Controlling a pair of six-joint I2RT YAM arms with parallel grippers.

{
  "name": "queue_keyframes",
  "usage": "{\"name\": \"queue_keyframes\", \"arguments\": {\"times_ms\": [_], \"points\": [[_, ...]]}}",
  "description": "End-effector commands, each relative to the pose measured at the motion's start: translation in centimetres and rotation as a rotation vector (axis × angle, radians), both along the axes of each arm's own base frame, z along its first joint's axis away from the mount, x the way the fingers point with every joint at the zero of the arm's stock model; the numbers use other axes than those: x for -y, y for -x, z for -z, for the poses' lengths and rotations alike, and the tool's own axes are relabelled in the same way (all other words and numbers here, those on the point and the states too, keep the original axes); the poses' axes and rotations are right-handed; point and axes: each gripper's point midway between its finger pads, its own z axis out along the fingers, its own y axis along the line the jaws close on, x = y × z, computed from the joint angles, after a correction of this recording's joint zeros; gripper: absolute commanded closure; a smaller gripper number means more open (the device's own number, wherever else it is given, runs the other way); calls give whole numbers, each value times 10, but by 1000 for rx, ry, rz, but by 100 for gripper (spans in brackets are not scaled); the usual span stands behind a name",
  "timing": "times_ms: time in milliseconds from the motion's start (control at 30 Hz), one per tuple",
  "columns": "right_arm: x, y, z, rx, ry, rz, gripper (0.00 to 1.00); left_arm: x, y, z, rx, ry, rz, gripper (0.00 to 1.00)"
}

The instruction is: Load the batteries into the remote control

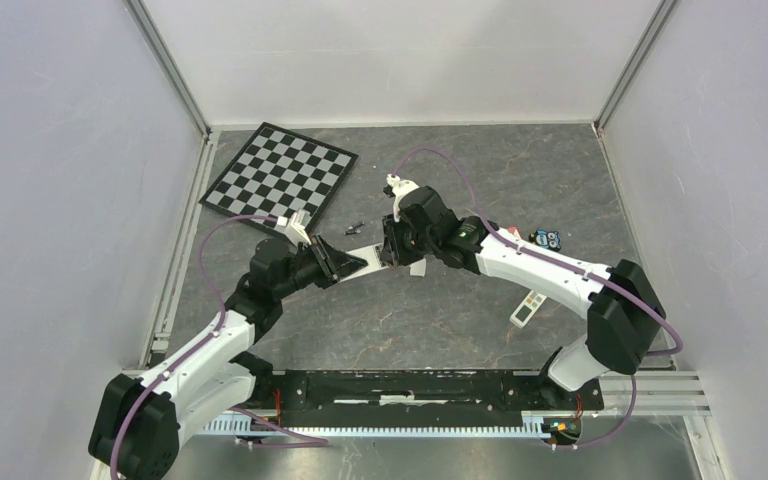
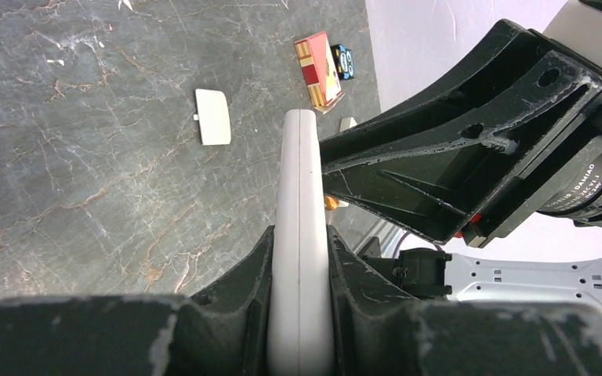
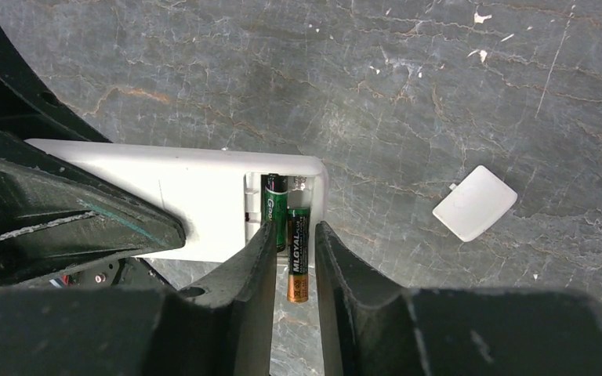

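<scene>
My left gripper (image 2: 299,231) is shut on the white remote control (image 2: 299,180), held edge-on above the table. From the right wrist, the remote control (image 3: 165,200) shows its plain back and open compartment. A green battery (image 3: 274,205) lies inside it. A second battery (image 3: 298,254), black with an orange end, has one end in the compartment and sticks out past the remote's edge. My right gripper (image 3: 294,229) is open around this battery, with a thin gap on each side. From above, both grippers (image 1: 345,262) (image 1: 392,250) meet at the remote (image 1: 370,256).
The white battery cover (image 3: 474,202) lies on the table beside the remote. A small dark loose piece (image 1: 355,224) lies near a chessboard (image 1: 280,175) at the back left. A second remote (image 1: 528,308) and a blue object (image 1: 548,238) lie to the right.
</scene>
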Motion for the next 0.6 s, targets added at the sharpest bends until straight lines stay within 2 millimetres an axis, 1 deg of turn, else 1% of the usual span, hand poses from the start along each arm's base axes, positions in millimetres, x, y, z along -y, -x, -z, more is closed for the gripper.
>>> {"name": "queue_keyframes", "arguments": {"times_ms": [0, 133, 200, 300, 433, 567], "points": [[-9, -2, -22, 11, -62, -15, 71, 7, -2, -25, 18, 64, 17, 98], [-8, -2, -28, 9, -84, -3, 70, 7, -2, -19, -27, 70, 4, 98], [-8, -3, -33, 16, -100, 3, 66, 7, -2, -18, -45, 79, 1, 98], [-7, -5, -46, 37, -132, 16, 57, 8, -1, -20, -71, 101, -4, 98], [-3, -5, -72, 86, -221, 49, 47, 9, 1, -26, -107, 142, -5, 98], [9, -4, -110, 173, -380, 112, 39, 13, 6, -39, -170, 232, 10, 98]]}}
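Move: The black-and-orange battery lies loose between the right hand's slightly parted fingertips, about 1 cm below the hand point, half in the remote's open compartment. The green battery, already in, sits some 2 cm to the left of the right hand at that same height. The white battery cover lies on the table roughly 5 cm right, 2 cm back and 14 cm below. From the left hand, gripping the remote, the black-and-orange battery is about 6 cm right and 3 cm ahead, level with it. The black-and-orange battery is left lying in the compartment's mouth as the right hand spreads its fingers to about twice their gap and, after a brief hover, lifts nearly straight up and away by about 5 cm, quickening and tilting some 10 degrees. The left hand keeps its grip on the remote almost in place, rolling it roughly 10 degrees so the far long edge dips. ##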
